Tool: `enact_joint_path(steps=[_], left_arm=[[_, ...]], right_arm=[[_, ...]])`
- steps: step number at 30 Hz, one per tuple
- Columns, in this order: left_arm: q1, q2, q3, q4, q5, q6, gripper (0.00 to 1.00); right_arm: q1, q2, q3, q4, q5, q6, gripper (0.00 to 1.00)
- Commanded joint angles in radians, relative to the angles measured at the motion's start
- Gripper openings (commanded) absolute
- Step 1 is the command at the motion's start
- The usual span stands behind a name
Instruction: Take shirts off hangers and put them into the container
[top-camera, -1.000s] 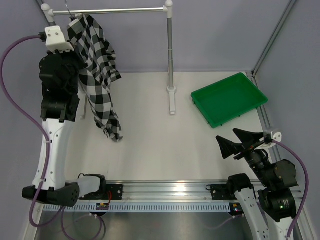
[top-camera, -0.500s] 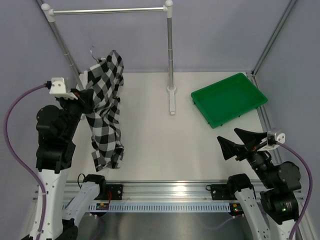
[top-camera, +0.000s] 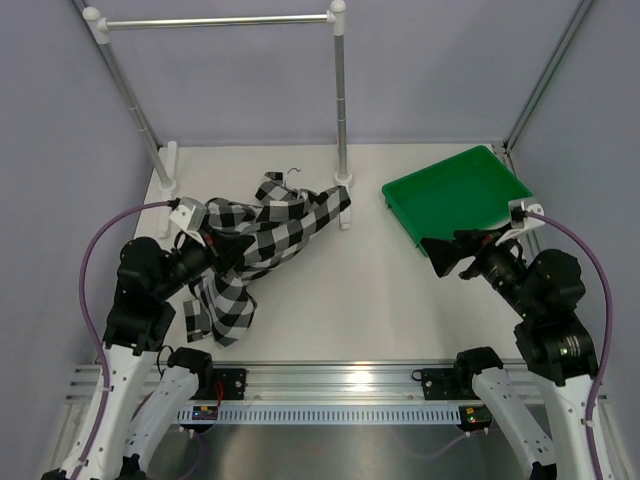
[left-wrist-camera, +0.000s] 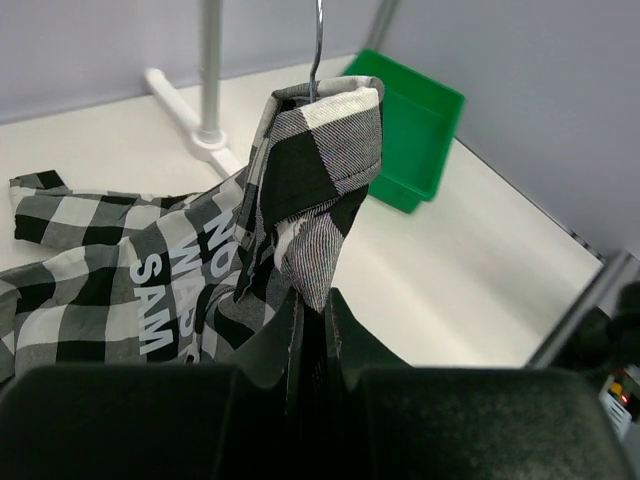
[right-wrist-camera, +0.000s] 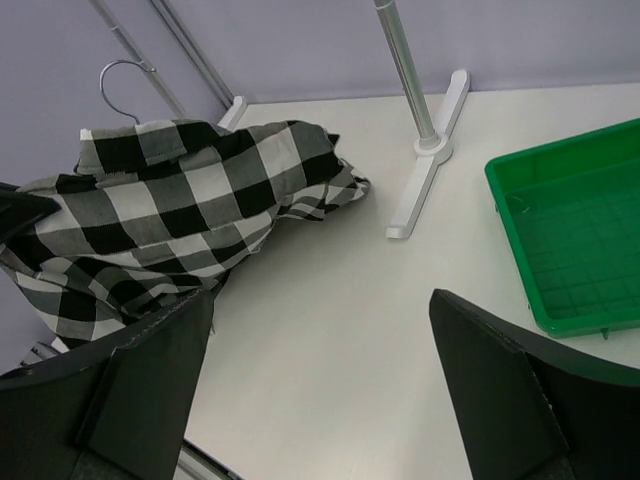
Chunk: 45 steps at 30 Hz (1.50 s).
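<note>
The black-and-white checked shirt (top-camera: 290, 215) is held above the table left of centre, one sleeve trailing toward the near edge. My left gripper (top-camera: 222, 250) is shut on a fold of it; in the left wrist view the cloth (left-wrist-camera: 300, 180) rises from the pinched fingertips (left-wrist-camera: 315, 300). The hanger's metal hook (top-camera: 292, 175) pokes out of the collar (left-wrist-camera: 316, 50); the rest of the hanger is hidden inside the shirt. The green container (top-camera: 458, 195) sits at the right with nothing in it. My right gripper (top-camera: 440, 257) stands open by its near corner, with nothing between its fingers (right-wrist-camera: 320, 300).
A silver rail (top-camera: 215, 21) spans the back on two posts. The right post's white foot (top-camera: 345, 215) stands clear of the shirt's far end, and the left post's foot (top-camera: 165, 170) stands at the far left. Grey walls close in the sides.
My left arm has carried the shirt and hanger off the rail, down and rightward above the table. My right gripper, still open, has moved forward toward the container's near corner.
</note>
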Motion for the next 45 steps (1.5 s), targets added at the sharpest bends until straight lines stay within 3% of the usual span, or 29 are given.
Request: enact_joint_path(steps=[1, 7, 15, 23, 34, 45], left_arm=[[-0.049, -0.014, -0.005, 0.159, 0.102, -0.005, 0.0], [-0.111, 0.007, -0.07, 0.261, 0.09, -0.045, 0.0], [-0.221, 0.097, -0.081, 0.297, 0.005, 0.0, 0.0], [-0.241, 0.113, -0.104, 0.26, -0.084, 0.043, 0.0], [-0.241, 0.059, -0.143, 0.24, -0.114, 0.053, 0.0], [-0.241, 0.053, -0.142, 0.242, -0.1, 0.053, 0.0]], right_arm=[[0.012, 0.105, 0.069, -0.014, -0.053, 0.017, 0.99], [0.041, 0.249, 0.13, 0.042, -0.052, 0.021, 0.99], [0.243, 0.47, 0.23, 0.156, 0.089, 0.006, 0.99], [0.473, 0.734, 0.414, 0.207, 0.206, -0.055, 0.99], [0.575, 0.964, 0.541, 0.273, 0.264, -0.052, 0.81], [0.591, 1.062, 0.58, 0.299, 0.278, -0.045, 0.58]])
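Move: The hanger's hook sticks up out of the shirt's collar, some 16 cm ahead of the open right hand and 31 cm to its left, about level. The left hand already holds the hanging shirt; the hook lies roughly 12 cm ahead, 11 cm to its right and 4 cm up. From the right hand, the green container is about 30 cm ahead, 16 cm right, 28 cm below; the rack's right foot is 30 cm ahead, 14 cm left, 32 cm below. Leftward and forward, sinking slightly, the right hand sweeps some 28 cm to the hook, tipping its fingers down a little and turning about 20 degrees counter-clockwise. Late in the reach its wide-open fingers draw part way shut around the hook. The left hand keeps its pinch on the shirt and brings it about 5 cm right and 5 cm down, then holds still. ##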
